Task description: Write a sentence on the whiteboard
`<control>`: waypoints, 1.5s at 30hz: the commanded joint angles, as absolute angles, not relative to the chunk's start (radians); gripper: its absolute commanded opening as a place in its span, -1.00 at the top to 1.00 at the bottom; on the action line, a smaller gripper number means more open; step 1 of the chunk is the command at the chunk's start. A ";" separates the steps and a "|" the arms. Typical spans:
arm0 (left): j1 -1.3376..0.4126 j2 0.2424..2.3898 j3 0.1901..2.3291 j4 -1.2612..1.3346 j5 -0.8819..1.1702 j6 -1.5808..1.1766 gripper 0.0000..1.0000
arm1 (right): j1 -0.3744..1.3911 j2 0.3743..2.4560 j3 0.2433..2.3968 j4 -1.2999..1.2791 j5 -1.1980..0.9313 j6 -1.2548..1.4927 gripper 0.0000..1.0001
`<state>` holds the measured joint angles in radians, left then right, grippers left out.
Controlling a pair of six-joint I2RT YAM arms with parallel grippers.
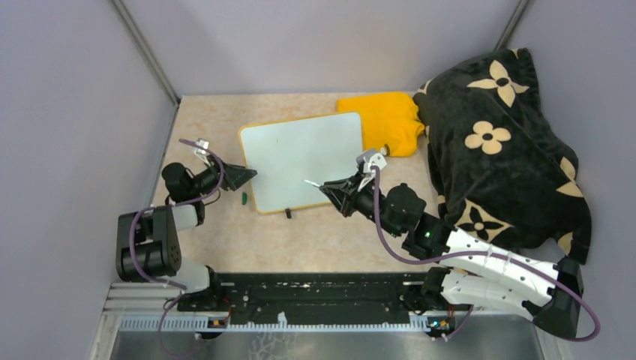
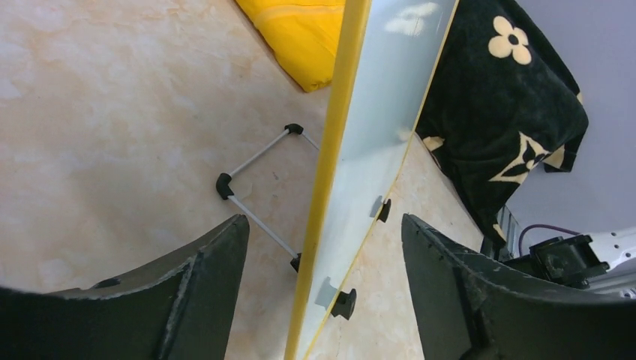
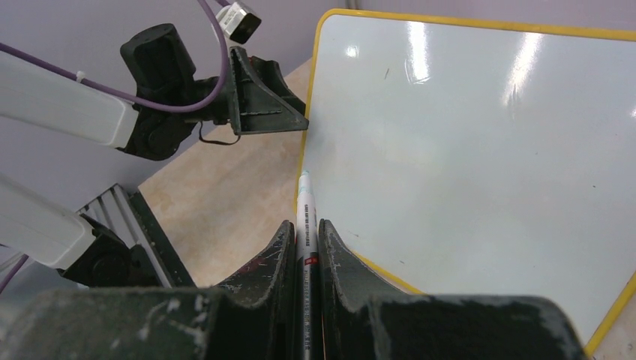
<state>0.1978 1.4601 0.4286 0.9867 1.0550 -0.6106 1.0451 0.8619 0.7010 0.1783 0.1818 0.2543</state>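
Observation:
The whiteboard (image 1: 300, 157) lies mid-table, glossy white with a yellow rim. The sentence is out of view: the board's face (image 3: 465, 150) looks blank apart from a tiny speck. My left gripper (image 1: 251, 174) is at the board's left edge. In the left wrist view that yellow edge (image 2: 330, 172) runs between my open left gripper (image 2: 324, 217), with a gap on each side. My right gripper (image 1: 326, 186) hovers over the board's near edge. In the right wrist view it (image 3: 306, 223) is shut on a white marker (image 3: 305, 202), whose tip points at the board's near-left rim.
A folded yellow cloth (image 1: 382, 120) touches the board's far right corner. A black blanket with cream flowers (image 1: 502, 142) fills the right side. A small green cap (image 1: 244, 199) lies left of the board. A wire stand (image 2: 255, 161) and black clip feet (image 2: 345, 304) sit at the board's underside.

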 commanded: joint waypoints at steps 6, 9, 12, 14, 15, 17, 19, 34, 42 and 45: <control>0.217 1.603 0.411 1.293 1.173 -0.649 -0.31 | 1.049 0.890 0.743 0.251 0.166 0.249 1.00; 0.217 1.650 0.400 1.398 1.181 -0.696 0.03 | 1.049 0.908 0.755 0.247 0.165 0.243 1.00; 0.218 1.697 0.396 1.466 1.182 -0.723 0.16 | 1.050 0.923 0.765 0.250 0.155 0.242 1.00; 0.219 1.729 0.396 1.534 1.184 -0.763 0.16 | 1.049 0.933 0.768 0.255 0.150 0.245 1.00; 0.218 1.746 0.396 1.569 1.184 -0.787 0.16 | 1.049 0.938 0.771 0.255 0.146 0.248 1.00; 0.218 1.777 0.397 1.619 1.187 -0.818 0.15 | 1.049 0.952 0.779 0.258 0.137 0.253 1.00; 0.219 1.807 0.398 1.659 1.186 -0.844 0.14 | 1.049 0.970 0.787 0.263 0.129 0.256 1.00; 0.218 1.793 0.375 1.739 1.148 -0.864 0.57 | 1.055 1.161 0.912 0.302 0.240 0.263 1.00; 0.211 1.751 0.358 1.735 1.132 -0.846 0.96 | 1.075 1.311 1.034 0.281 0.329 0.235 1.00; 0.203 1.741 0.354 1.717 1.132 -0.827 1.00 | 1.078 1.374 1.097 0.249 0.368 0.223 1.00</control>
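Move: Just beyond the left fingertips stands the whiteboard's left edge, roughly level ahead, 1 cm to the right and 2 cm below. The green cap lies on the table about 15 cm below that hand and 3 cm to its left. The whiteboard's middle is some 17 cm ahead of the right hand, 6 cm left and 15 cm below; its near-left black foot is about 9 cm ahead, 12 cm left and 29 cm down. Sinking about 3 cm along the whiteboard's left edge, the left hand closes its wide-open fingers in two stages and pinches that edge, then rises and draws back about 1 cm with the grip on. Meanwhile the right hand, still holding the uncapped marker, dips slightly, then carries it some 8 cm left and 6 cm forward towards the board's left half. ##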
